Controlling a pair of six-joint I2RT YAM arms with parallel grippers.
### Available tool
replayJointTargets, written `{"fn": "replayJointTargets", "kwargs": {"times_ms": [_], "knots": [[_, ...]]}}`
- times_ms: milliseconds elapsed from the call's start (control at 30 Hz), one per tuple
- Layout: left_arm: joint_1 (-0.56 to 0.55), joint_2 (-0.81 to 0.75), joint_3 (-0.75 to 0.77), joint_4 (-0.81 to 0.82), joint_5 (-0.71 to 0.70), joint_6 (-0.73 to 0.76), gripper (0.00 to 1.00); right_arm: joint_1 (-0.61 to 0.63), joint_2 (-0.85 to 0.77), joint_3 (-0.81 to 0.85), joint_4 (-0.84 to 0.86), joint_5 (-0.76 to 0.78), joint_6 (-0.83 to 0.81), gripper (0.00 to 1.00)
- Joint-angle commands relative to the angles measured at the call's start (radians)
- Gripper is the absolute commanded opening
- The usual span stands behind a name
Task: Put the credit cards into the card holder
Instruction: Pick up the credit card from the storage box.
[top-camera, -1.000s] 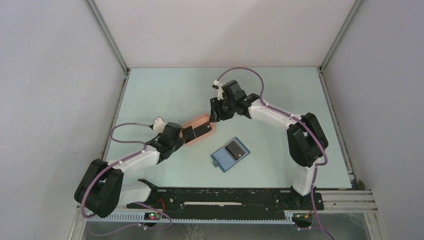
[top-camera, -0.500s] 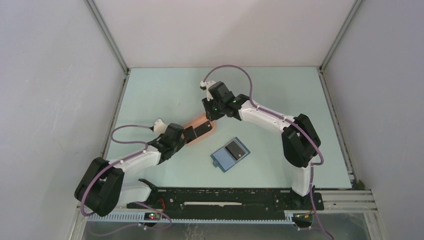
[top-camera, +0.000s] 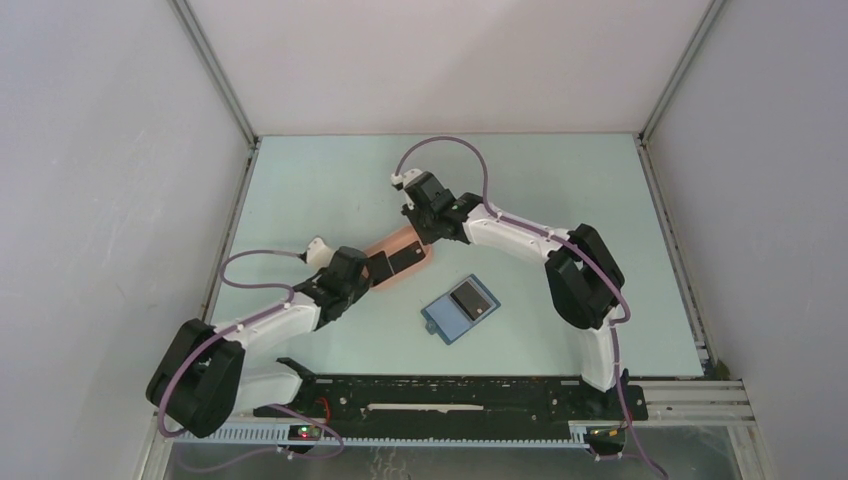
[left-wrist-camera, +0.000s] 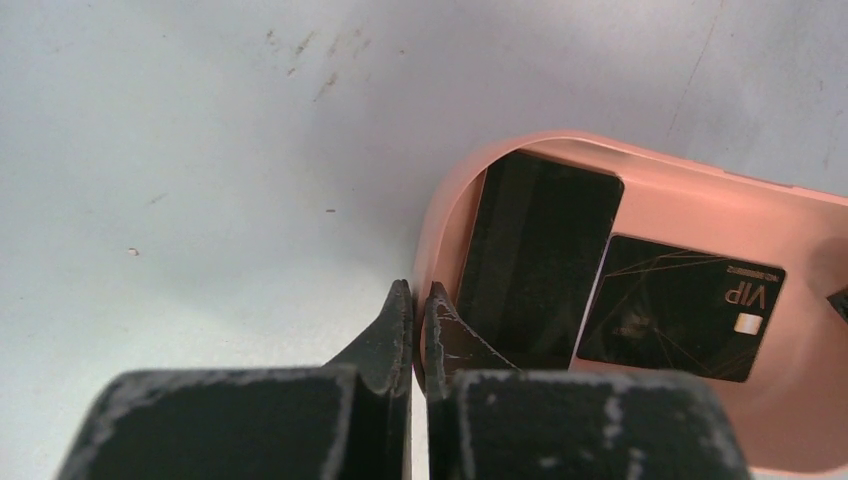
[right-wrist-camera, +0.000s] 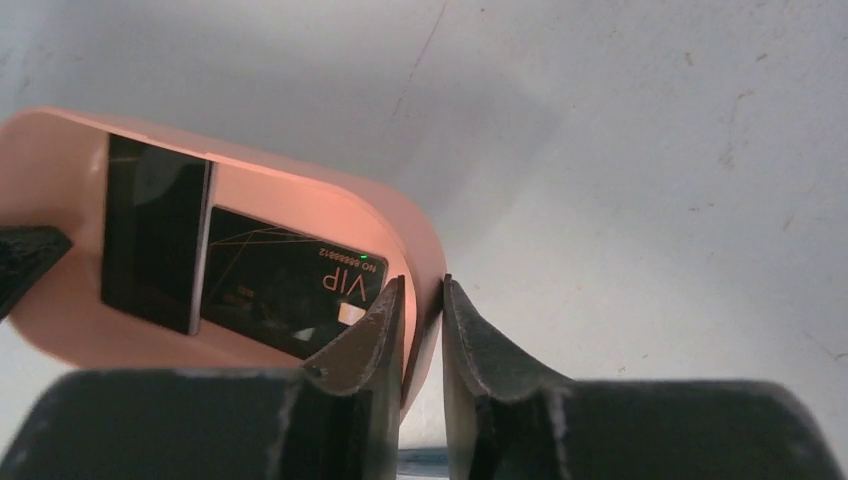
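Note:
Two black credit cards lie side by side in a pink oval tray (left-wrist-camera: 700, 190): one with a stripe (left-wrist-camera: 540, 260), one marked VIP (left-wrist-camera: 680, 305). The right wrist view shows the same striped card (right-wrist-camera: 155, 235) and VIP card (right-wrist-camera: 285, 285). My left gripper (left-wrist-camera: 420, 295) is shut on the tray's near-left rim. My right gripper (right-wrist-camera: 422, 285) straddles the opposite rim (right-wrist-camera: 410, 225), one finger inside and one outside, with a narrow gap still showing. The blue card holder (top-camera: 458, 308) lies flat in front of the tray, a dark rectangle on its top.
From above, the tray (top-camera: 395, 245) sits mid-table between my left gripper (top-camera: 375, 268) and right gripper (top-camera: 425, 238). Grey walls close in the table on three sides. The arms' black base rail (top-camera: 450, 395) runs along the near edge.
My right gripper has turned at the tray's far end, and its jaws have narrowed around the rim. The left arm, tray and card holder have stayed put.

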Motion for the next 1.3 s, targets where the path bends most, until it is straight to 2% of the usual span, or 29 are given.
{"fn": "replayJointTargets", "kwargs": {"times_ms": [0, 33, 100, 267, 367, 467, 533, 667, 733, 900, 1033, 1267], "knots": [[-0.010, -0.047, -0.024, 0.079, -0.023, -0.019, 0.01, 0.009, 0.004, 0.027, 0.012, 0.055, -0.051, 0.11], [-0.010, -0.052, -0.027, 0.087, -0.016, -0.010, 0.04, 0.009, 0.001, 0.023, 0.029, 0.063, -0.080, 0.05], [-0.009, -0.068, -0.030, 0.094, -0.004, 0.010, 0.14, 0.009, -0.007, 0.014, 0.063, 0.082, -0.113, 0.00], [-0.009, -0.172, -0.047, 0.102, 0.023, 0.124, 0.42, 0.013, -0.041, -0.029, 0.192, 0.087, -0.228, 0.00], [-0.005, -0.297, -0.093, 0.130, 0.052, 0.236, 0.63, 0.016, -0.053, -0.051, 0.245, 0.053, -0.316, 0.00], [0.006, -0.459, -0.152, 0.202, 0.118, 0.369, 0.84, 0.015, -0.056, -0.036, 0.220, -0.009, -0.387, 0.00], [0.026, -0.545, -0.184, 0.258, 0.213, 0.467, 0.93, 0.015, -0.060, -0.032, 0.200, -0.055, -0.407, 0.00], [0.062, -0.585, -0.183, 0.341, 0.491, 0.615, 0.95, 0.006, -0.044, 0.010, 0.090, -0.225, -0.444, 0.00], [0.065, -0.553, -0.155, 0.345, 0.590, 0.666, 0.95, 0.000, -0.034, 0.029, 0.040, -0.301, -0.464, 0.00], [0.071, -0.414, -0.104, 0.427, 0.815, 0.687, 0.95, -0.012, -0.023, 0.039, 0.029, -0.351, -0.467, 0.00], [0.072, -0.297, -0.058, 0.416, 0.845, 0.665, 0.95, -0.013, -0.024, 0.041, 0.028, -0.358, -0.461, 0.00], [0.071, -0.214, 0.025, 0.291, 0.746, 0.692, 0.95, -0.010, -0.025, 0.039, 0.031, -0.357, -0.455, 0.00]]}}
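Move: My closed left fingers straddle the rim at the storage box's left end; the VIP card inside lies about 6 cm ahead of them, 8 cm to their right and 2 cm lower. The plain black card is nearer, about 3 cm ahead and 3 cm right. My right fingers, partly open, straddle the box's right-end rim, with the VIP card about 3 cm back and 5 cm left. The card holder sits some 14 cm back and 7 cm right of that hand. I close my right fingers on the rim and keep that pinch while swinging the box's end about 30 degrees counter-clockwise, the hand going a little forward, then back and left. Meanwhile my left hand lets go of its rim, opens wide and lifts about 12 cm with the fingers tipping up, then swings right some 9 cm over the cards, turning roughly 50 degrees clockwise and sinking a little. ##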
